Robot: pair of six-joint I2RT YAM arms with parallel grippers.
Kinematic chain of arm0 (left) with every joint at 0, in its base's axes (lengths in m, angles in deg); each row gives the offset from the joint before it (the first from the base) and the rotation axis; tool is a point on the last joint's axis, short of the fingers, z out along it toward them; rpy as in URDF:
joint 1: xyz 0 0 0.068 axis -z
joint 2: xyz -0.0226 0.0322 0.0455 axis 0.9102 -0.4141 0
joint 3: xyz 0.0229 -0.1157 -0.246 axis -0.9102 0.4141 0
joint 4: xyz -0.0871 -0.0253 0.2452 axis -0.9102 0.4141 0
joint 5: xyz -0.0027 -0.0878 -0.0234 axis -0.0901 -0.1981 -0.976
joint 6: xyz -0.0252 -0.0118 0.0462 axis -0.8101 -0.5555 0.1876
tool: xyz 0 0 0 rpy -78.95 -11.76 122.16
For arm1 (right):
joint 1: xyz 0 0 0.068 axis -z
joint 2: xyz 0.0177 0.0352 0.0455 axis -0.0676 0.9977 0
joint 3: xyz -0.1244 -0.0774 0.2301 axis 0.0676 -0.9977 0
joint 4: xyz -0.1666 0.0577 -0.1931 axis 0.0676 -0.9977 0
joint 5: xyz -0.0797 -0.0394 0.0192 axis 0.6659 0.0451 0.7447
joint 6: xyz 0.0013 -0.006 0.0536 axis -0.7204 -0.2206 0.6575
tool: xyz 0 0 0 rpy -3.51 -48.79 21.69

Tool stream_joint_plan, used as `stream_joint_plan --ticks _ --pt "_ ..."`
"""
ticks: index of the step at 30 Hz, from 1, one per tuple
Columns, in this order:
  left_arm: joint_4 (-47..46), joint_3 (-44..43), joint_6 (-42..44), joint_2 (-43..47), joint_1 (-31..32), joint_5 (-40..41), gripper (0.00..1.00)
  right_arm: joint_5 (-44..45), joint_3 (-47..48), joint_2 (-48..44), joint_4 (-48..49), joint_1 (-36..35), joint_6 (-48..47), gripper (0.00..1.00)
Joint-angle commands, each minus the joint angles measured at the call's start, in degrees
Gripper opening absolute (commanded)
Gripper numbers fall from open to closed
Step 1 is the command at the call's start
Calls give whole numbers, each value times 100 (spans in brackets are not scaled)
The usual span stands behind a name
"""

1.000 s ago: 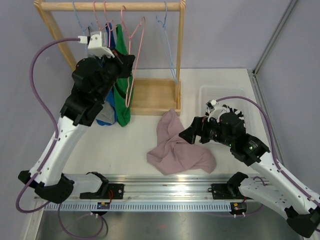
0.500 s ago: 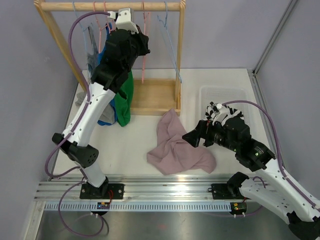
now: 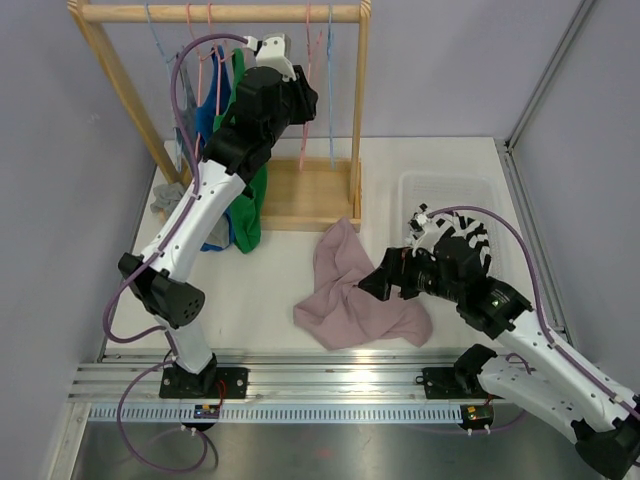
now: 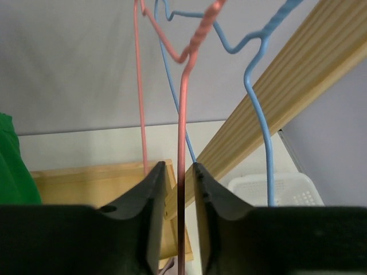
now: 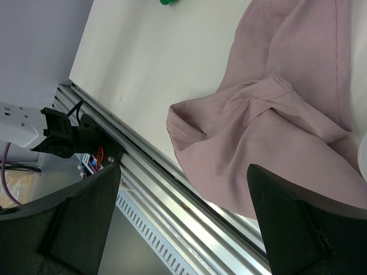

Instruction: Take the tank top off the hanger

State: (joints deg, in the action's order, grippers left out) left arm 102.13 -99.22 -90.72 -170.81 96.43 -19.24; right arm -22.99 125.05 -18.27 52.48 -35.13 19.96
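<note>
The pink tank top (image 3: pixel 355 295) lies crumpled on the white table, off any hanger; it also shows in the right wrist view (image 5: pixel 298 114). My left gripper (image 3: pixel 305 100) is raised just under the wooden rail, its jaws opening around the bare pink wire hanger (image 3: pixel 307 45), whose wire runs between them in the left wrist view (image 4: pixel 182 114). My right gripper (image 3: pixel 375 280) is open and empty, hovering over the near right edge of the tank top (image 5: pixel 183 169).
The wooden rack (image 3: pixel 220 13) has a wooden base (image 3: pixel 305 190). Green (image 3: pixel 250 210) and blue (image 3: pixel 207 100) garments hang at its left, and an empty blue hanger (image 3: pixel 330 60) at its right. A white basket (image 3: pixel 450 190) sits far right. An aluminium rail (image 3: pixel 320 375) lines the near edge.
My left arm has swung up and to the right along the rail, carrying the pink hanger away from the hanging clothes. My right gripper has shifted slightly over the tank top.
</note>
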Motion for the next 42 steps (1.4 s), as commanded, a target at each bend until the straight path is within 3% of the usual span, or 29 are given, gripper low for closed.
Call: stream_joint_plan --ticks 1,3,6,7,12,19,22,27,30,32,34,35,42 --pt "-296 50 -62 470 4 -202 36 -243 -95 356 572 -37 -126 100" --pt "-278 6 -36 540 13 -202 60 -313 -60 777 703 -46 -180 99" --pt "-68 -178 8 637 13 -228 73 -515 -95 1330 1106 -37 -197 100" --pt "63 -205 17 759 13 -254 99 -507 -87 1472 1204 -37 -224 99" --pt "425 215 -9 1620 13 44 99 282 335 2552 1082 -177 -408 100" --pt "-41 2481 -220 3764 13 220 99 1610 818 3898 810 -740 -514 100" --pt "178 2826 -264 4441 13 299 99 2348 985 4478 643 -968 -417 99" --pt "521 3581 -282 5293 13 334 99 2770 1363 5549 291 -1179 -435 100" --pt "714 3871 -203 5576 13 387 99 2615 1434 6052 431 -1259 -417 80" --pt "846 3943 -45 5769 13 396 99 2438 1329 6123 720 -1259 -400 42" --pt "1075 3987 96 5909 13 405 99 2289 1293 6053 826 -1276 -391 24" --pt "1145 4013 227 5963 13 405 99 2236 1267 5853 888 -1276 -417 0" --pt "1471 4496 676 6481 13 1010 99 2419 1416 4060 582 -1268 -531 0"
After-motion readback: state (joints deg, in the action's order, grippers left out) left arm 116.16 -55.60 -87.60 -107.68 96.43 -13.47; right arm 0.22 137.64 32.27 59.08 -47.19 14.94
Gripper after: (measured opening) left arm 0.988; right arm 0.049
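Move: The pink tank top lies spread on the table about 20 cm below the open right hand, its middle some 4 cm ahead and 4 cm to the left. The striped tank top in the basket is 22 cm ahead and 17 cm right of that hand. The pink hanger stands at the left hand's loosening fingers, its middle about 5 cm ahead; the blue hanger is about 5 cm ahead and 4 cm right, and the green tank top, lower, is level and 14 cm left. The pink tank top is what the right hand drops onto: about 20 cm down, easing forward and left as its fingers tilt some 40 degrees to point steeply down, then they pinch a bunch near its middle and start to lift. Meanwhile the left fingers open wide, free the pink hanger and pull back some 25 cm and to the left, rising first, then sinking again. ##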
